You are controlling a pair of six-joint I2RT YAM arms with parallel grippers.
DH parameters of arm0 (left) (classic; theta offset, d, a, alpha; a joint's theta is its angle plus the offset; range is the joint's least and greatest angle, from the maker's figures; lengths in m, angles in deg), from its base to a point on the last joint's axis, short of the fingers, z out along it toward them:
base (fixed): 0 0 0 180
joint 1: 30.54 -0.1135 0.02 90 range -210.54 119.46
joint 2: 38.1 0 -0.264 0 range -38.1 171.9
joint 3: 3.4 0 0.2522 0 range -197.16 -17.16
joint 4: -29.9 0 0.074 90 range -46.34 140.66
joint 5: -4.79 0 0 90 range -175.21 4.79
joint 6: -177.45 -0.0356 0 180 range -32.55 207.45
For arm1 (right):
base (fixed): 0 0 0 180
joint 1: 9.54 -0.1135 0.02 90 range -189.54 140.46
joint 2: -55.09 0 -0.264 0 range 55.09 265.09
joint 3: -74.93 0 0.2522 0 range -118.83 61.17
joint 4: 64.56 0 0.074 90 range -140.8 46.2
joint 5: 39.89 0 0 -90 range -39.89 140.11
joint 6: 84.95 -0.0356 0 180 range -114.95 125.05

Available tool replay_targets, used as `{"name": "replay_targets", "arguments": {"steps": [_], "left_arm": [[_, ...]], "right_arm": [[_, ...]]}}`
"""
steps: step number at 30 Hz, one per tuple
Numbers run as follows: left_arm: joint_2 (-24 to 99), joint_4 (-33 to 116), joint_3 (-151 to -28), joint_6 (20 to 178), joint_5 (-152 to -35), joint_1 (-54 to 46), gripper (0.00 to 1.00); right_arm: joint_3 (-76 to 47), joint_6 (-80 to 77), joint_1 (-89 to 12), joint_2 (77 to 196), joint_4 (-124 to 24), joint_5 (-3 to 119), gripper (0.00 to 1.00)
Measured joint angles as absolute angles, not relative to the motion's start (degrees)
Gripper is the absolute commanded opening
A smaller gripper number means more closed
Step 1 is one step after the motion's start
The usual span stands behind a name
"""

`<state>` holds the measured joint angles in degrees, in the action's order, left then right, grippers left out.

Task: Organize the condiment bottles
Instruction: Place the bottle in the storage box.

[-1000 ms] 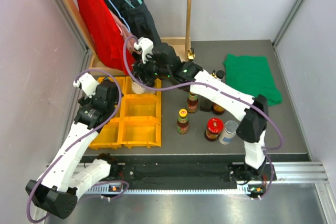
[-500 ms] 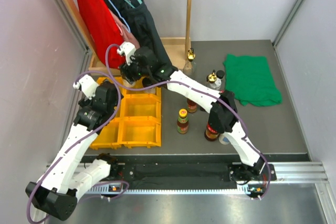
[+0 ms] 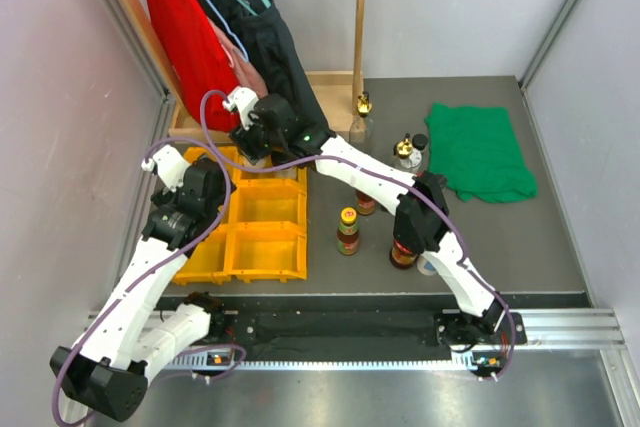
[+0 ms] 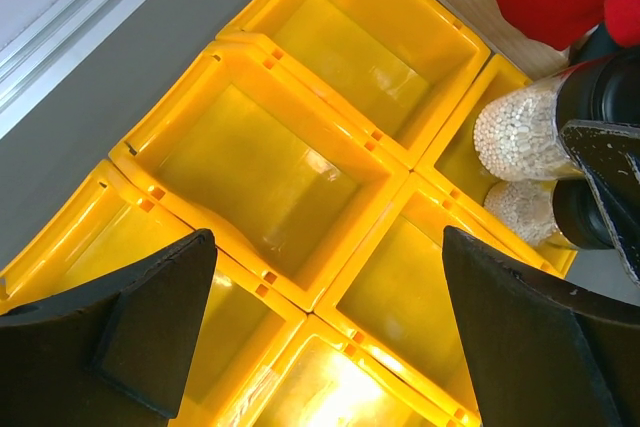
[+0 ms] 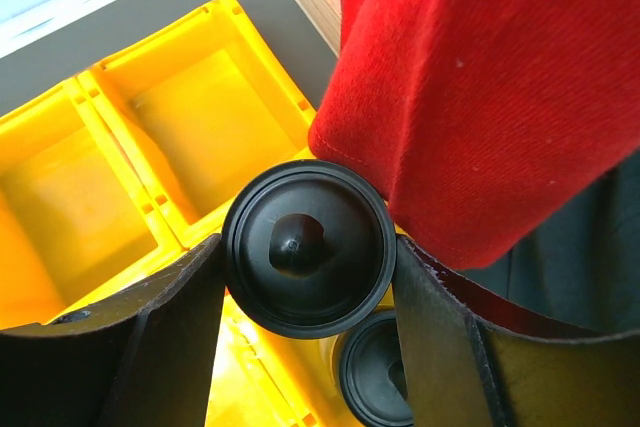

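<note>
My right gripper (image 5: 308,257) is shut on the black cap of a jar (image 5: 308,249) filled with pale grains (image 4: 520,132). It holds the jar upright over a far compartment of the yellow tray (image 3: 268,252). A second black-capped jar (image 5: 378,372) stands right beside it. In the top view the right gripper (image 3: 252,142) reaches far left under the red cloth. My left gripper (image 4: 327,237) hangs open and empty above the tray's middle compartments. Two yellow-capped bottles (image 3: 348,230), a red-lidded jar (image 3: 404,247) and gold-topped bottles (image 3: 403,150) stand on the grey mat.
A red cloth (image 5: 480,77) hangs just over the held jar. A black garment (image 3: 250,27) and a wooden frame (image 3: 360,27) stand behind the tray. A green cloth (image 3: 482,147) lies at the far right. A silver canister (image 3: 432,265) is half hidden by the right arm.
The right arm has swung left with the jar, reaching over the tray's far end. The left arm has barely moved.
</note>
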<state>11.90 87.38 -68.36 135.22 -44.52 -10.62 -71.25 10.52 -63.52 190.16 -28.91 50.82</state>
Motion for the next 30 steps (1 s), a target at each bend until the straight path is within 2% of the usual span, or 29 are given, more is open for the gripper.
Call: {"name": "replay_targets", "arguments": {"steps": [14,17,20,21,24,29,30], "left_arm": [[11.9,87.2,-68.4,133.2,-45.4,-10.6,0.99],[11.9,87.0,-68.4,132.9,-45.4,-10.6,0.99],[11.9,87.0,-68.4,132.7,-45.4,-10.6,0.99],[11.9,86.9,-68.4,132.7,-45.4,-10.6,0.99],[11.9,87.0,-68.4,132.5,-45.4,-10.6,0.99],[11.9,86.9,-68.4,132.4,-45.4,-10.6,0.99],[11.9,86.9,-68.4,132.3,-45.4,-10.6,0.99]], "right_arm": [[-71.3,9.9,-62.9,194.5,-29.3,50.6,0.00],[-71.2,9.9,-62.6,195.1,-29.4,50.5,0.05],[-71.2,9.5,-62.5,195.2,-29.7,50.5,0.16],[-71.2,9.4,-62.4,195.2,-29.8,50.5,0.26],[-71.2,8.9,-62.3,195.2,-29.9,50.6,0.43],[-71.2,8.4,-62.1,195.2,-30.0,50.6,0.55],[-71.2,8.4,-62.1,195.2,-30.0,50.6,0.62]]}}
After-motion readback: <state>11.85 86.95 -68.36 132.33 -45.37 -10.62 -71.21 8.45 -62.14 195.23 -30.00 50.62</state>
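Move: My right hand holds a black-lidded bottle above the storage box's far right compartment, whose middle is about 3 cm right, 1 cm ahead and some 12 cm below. In it a matching bottle stands about 6 cm right of the hand, 1 cm ahead and 9 cm down. The empty far left compartment lies 12 cm left, 1 cm ahead, and the red garment's hem about 5 cm straight ahead at hand height. From my left hand that right compartment is some 11 cm ahead, 13 cm right and 13 cm lower. I lower the held bottle about 5.5 cm with my right hand, down into the free left part of the far right compartment, alongside the bottle already standing there. On the way I ease forward some 1.5 cm, closer in under the red garment, then hold still at the bottom. My fingers keep their grip around the lid end. ##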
